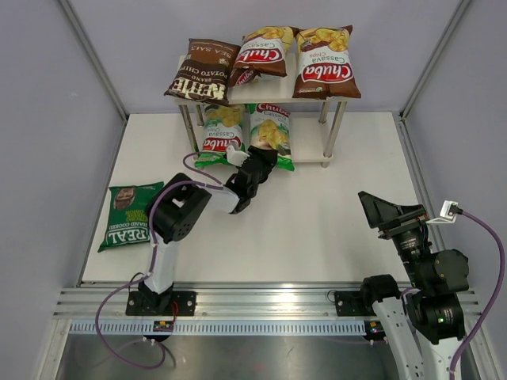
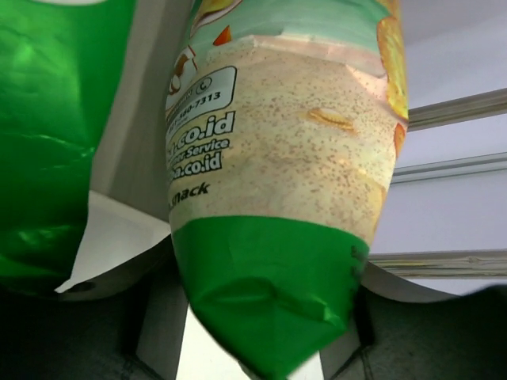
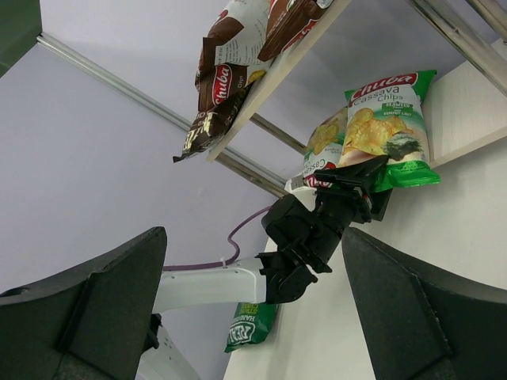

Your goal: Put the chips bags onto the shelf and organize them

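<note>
The shelf [image 1: 313, 141] stands at the back. On its top board lie a dark Kettle bag [image 1: 202, 73] and two brown Chuba bags [image 1: 265, 49] [image 1: 325, 63]. Two green Chuba bags [image 1: 222, 131] [image 1: 272, 131] lean on the lower board. My left gripper [image 1: 265, 162] sits at the bottom end of the right green bag [image 2: 277, 158]; its jaws flank that green end, and a pale strip shows between the left finger and the bag. The dark green REAL bag [image 1: 129, 215] lies flat on the table at left. My right gripper [image 1: 379, 210] hangs wide open and empty at right.
Thin silver legs [image 1: 334, 134] carry the shelf's boards. White walls and metal corner posts [image 1: 95, 55] enclose the table on three sides. A purple cable [image 1: 194, 170] loops off the left arm. The right wrist view shows the left arm [image 3: 317, 229] from the side.
</note>
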You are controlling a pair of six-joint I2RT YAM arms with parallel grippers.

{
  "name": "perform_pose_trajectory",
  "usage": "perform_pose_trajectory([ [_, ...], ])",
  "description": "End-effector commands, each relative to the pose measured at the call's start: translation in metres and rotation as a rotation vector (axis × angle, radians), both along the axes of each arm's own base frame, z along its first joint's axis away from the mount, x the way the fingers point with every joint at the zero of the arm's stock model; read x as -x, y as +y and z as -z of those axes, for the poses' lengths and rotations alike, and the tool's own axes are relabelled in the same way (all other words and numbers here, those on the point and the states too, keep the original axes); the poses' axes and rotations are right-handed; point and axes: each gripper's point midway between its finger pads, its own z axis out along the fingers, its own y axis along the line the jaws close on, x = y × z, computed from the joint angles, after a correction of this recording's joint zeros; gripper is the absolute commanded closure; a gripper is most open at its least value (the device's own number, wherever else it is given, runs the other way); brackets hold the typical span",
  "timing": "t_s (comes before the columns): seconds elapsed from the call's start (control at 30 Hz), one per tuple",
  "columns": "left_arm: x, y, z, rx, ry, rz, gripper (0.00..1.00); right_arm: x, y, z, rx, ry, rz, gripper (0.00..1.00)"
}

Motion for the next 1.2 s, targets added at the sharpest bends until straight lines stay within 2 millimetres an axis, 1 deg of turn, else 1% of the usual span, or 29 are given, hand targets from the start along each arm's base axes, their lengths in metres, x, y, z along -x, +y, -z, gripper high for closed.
perform_pose_trajectory([
  [0.0,0.0,0.004,-0.027,-0.001,0.013,-0.015,0.36,0.009,0.0,-0.012,0.012,-0.042,-0.009,0.01],
  [0.03,0.002,0.005,-0.02,-0.024,0.048,-0.012,0.34,0.01,0.001,-0.012,0.018,-0.042,-0.011,0.01],
  [0.07,0.003,0.005,-0.02,-0.035,0.059,-0.009,0.33,0.01,0.001,-0.011,0.02,-0.038,-0.012,0.01],
  [0.1,0.003,0.005,-0.028,-0.039,0.058,-0.011,0.31,0.009,0.001,-0.011,0.026,-0.036,-0.012,0.01],
  [0.17,0.007,0.006,-0.027,-0.063,0.081,-0.013,0.29,0.009,0.002,-0.01,0.033,-0.029,-0.014,0.01],
  [0.23,0.009,0.008,-0.031,-0.057,0.096,-0.019,0.29,0.009,0.002,-0.009,0.04,-0.025,-0.016,0.01],
  [0.4,0.013,0.009,-0.033,-0.044,0.137,-0.026,0.28,0.009,0.005,-0.01,0.052,-0.023,-0.033,0.01],
  [0.43,0.014,0.008,-0.031,-0.048,0.147,-0.023,0.26,0.008,0.005,-0.009,0.056,-0.019,-0.035,0.01],
  [0.47,0.014,0.008,-0.033,-0.047,0.15,-0.021,0.19,0.008,0.006,-0.009,0.058,-0.014,-0.041,0.01],
  [0.53,0.014,0.006,-0.032,-0.054,0.158,-0.016,0.18,0.008,0.007,-0.009,0.064,-0.013,-0.042,0.0],
  [0.63,0.016,0.006,-0.038,-0.049,0.148,-0.007,0.17,0.008,0.006,-0.006,0.067,-0.008,-0.04,0.01],
  [0.67,0.017,0.006,-0.044,-0.044,0.138,-0.001,0.15,0.009,0.006,-0.006,0.069,-0.01,-0.04,0.01],
  [0.7,0.019,0.005,-0.046,-0.045,0.136,0.006,0.12,0.009,0.006,-0.006,0.069,-0.009,-0.041,0.01],
  [0.73,0.021,0.006,-0.047,-0.057,0.139,0.015,0.01,0.008,0.007,-0.005,0.071,-0.008,-0.042,0.0],
  [0.77,0.025,0.004,-0.05,-0.066,0.14,0.021,0.01,0.008,0.007,-0.005,0.073,-0.007,-0.045,0.0],
  [0.8,0.029,0.006,-0.059,-0.065,0.134,0.019,0.01,0.007,0.008,-0.005,0.079,-0.005,-0.047,0.0],
  [0.87,0.036,0.011,-0.061,-0.075,0.134,0.011,0.01,0.005,0.01,-0.004,0.084,-0.001,-0.058,0.0],
  [0.9,0.042,0.017,-0.054,-0.09,0.142,0.006,0.01,0.004,0.011,-0.004,0.091,-0.002,-0.061,0.01],
  [0.93,0.045,0.022,-0.067,-0.092,0.119,-0.003,0.01,0.004,0.012,-0.003,0.094,0.0,-0.071,0.01],
  [1.0,0.052,0.03,-0.067,-0.118,0.116,-0.003,0.01,0.0,0.014,0.001,0.111,0.01,-0.08,0.0],
  [1.03,0.057,0.037,-0.075,-0.146,0.105,-0.006,0.01,-0.001,0.016,0.002,0.12,0.012,-0.087,0.01],
  [1.07,0.061,0.042,-0.079,-0.162,0.1,-0.004,0.01,-0.003,0.018,0.005,0.135,0.02,-0.101,0.01],
  [1.1,0.069,0.049,-0.072,-0.2,0.12,0.0,0.01,-0.005,0.019,0.007,0.16,0.02,-0.105,0.01],
  [1.13,0.075,0.057,-0.084,-0.222,0.102,0.0,0.01,-0.005,0.021,0.009,0.171,0.028,-0.115,0.01],
  [1.17,0.08,0.063,-0.086,-0.246,0.103,0.0,0.01,-0.009,0.022,0.011,0.183,0.04,-0.119,0.01],
])
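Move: The green chips bag, its lower end between the left fingers, has its middle about 6 cm ahead of the left hand and 3 cm higher, straight in front. The other green bag stands some 13 cm to the hand's left and 6 cm ahead; the shelf's right front post is about 18 cm to its right, nearly level. From the right hand, the bag between the left fingers lies roughly 37 cm ahead, 22 cm left and 22 cm below. Left hand opens wide, freeing the bag's lower end, then backs off and rises about 7 cm each. ##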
